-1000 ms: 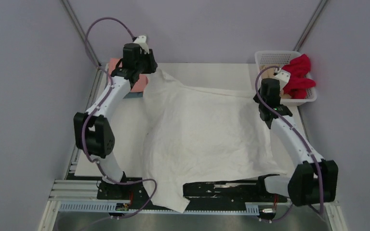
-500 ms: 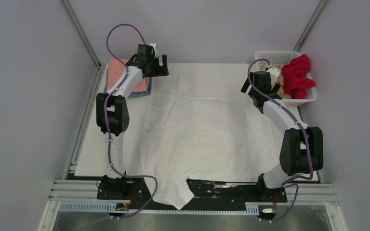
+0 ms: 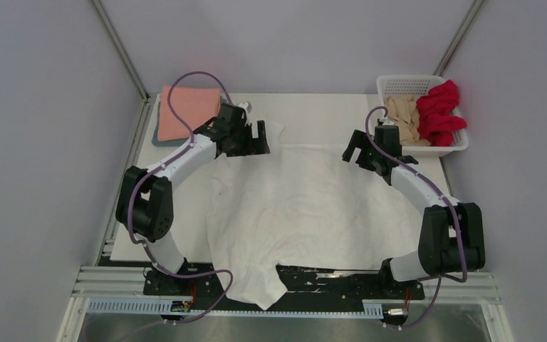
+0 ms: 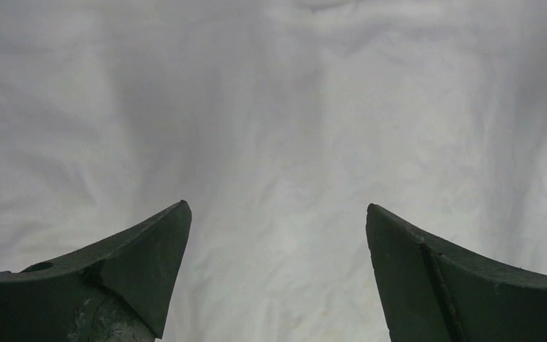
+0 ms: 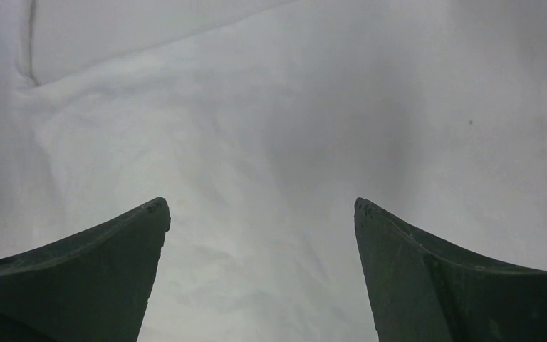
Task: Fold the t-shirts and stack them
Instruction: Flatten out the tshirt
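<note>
A white t-shirt (image 3: 306, 206) lies spread flat across the table, its near hem hanging over the front rail. My left gripper (image 3: 260, 139) hovers open over the shirt's far left corner, and only white cloth (image 4: 278, 107) shows between its fingers (image 4: 278, 210). Over the far right corner my right gripper (image 3: 352, 149) is open too, with nothing but cloth (image 5: 256, 142) below its fingers (image 5: 262, 203). A folded salmon pink t-shirt (image 3: 185, 110) rests on a grey-blue one (image 3: 158, 140) at the back left. Red (image 3: 441, 114) and beige (image 3: 402, 117) t-shirts sit crumpled in the basket.
The white lattice basket (image 3: 406, 84) stands at the table's back right corner, close behind my right gripper. A strip of bare table (image 3: 313, 107) shows beyond the white shirt. Metal frame rails (image 3: 114, 278) run along the front and left edges.
Both grippers opened and let go of the white shirt's far edge. The cloth dropped flat, and both grippers came down and inward over the shirt's far corners.
</note>
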`<state>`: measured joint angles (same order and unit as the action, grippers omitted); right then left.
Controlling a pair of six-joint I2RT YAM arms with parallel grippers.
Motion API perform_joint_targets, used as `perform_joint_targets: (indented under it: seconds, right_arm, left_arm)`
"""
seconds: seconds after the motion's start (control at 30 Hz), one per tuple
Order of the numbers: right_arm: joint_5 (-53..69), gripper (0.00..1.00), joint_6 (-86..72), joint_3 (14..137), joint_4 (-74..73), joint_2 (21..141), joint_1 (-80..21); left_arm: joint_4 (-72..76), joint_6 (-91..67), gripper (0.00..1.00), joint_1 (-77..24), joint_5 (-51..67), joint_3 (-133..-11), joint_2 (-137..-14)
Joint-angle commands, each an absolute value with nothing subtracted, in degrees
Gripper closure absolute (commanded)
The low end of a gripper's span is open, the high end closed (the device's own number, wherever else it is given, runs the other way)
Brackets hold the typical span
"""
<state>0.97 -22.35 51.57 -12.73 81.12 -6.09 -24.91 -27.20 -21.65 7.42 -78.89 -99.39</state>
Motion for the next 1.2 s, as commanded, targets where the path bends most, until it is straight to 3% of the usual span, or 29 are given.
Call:
perform_joint_targets:
  seconds: [0.0, 0.33, 0.9, 1.17]
  right_arm:
    - [3.8, 0.0, -21.94, 52.14, -14.66, 86.71, -6.23]
    - [0.0, 0.0, -23.02, 57.54, -16.43, 98.31, -6.24]
    - [-4.4, 0.0, -21.19, 80.7, -20.37, 119.08, -5.85]
    - [-5.97, 0.0, -18.69, 89.59, -23.11, 120.5, -5.74]
  left_arm:
    - [-20.83, -31.52, 0.0, -24.23, 7.75, -72.48, -99.11]
    - [-29.32, -31.6, 0.0, -23.68, -2.61, -80.62, -112.37]
    - [-41.95, -28.56, 0.0, -15.15, 4.01, -114.08, -137.09]
    - [-44.48, -25.52, 0.0, -14.27, 4.87, -126.15, -139.24]
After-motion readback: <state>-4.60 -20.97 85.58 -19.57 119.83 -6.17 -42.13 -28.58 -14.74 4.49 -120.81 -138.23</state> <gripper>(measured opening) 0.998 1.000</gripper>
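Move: The white t-shirt lies spread beneath both open hands, its surface roughly 11 cm below the left and 8 cm below the right. Its middle is about 16 cm back and 14 cm right of the left hand, or 15 cm back and 12 cm left of the right one. The folded stack lies some 21 cm ahead and 22 cm left of the left hand; the laundry basket about 21 cm ahead and 22 cm right of the right hand. Onto the t-shirt's upper part both wide-open hands come down, drawing back slightly and tipping their fingers about 15 degrees further down, the left sinking some 11 cm, the right 8. Then, fingertips on the cloth, both drag it forward side by side at nearly constant height, about 14 cm, the left also drifting a little left towards the folded stack. ##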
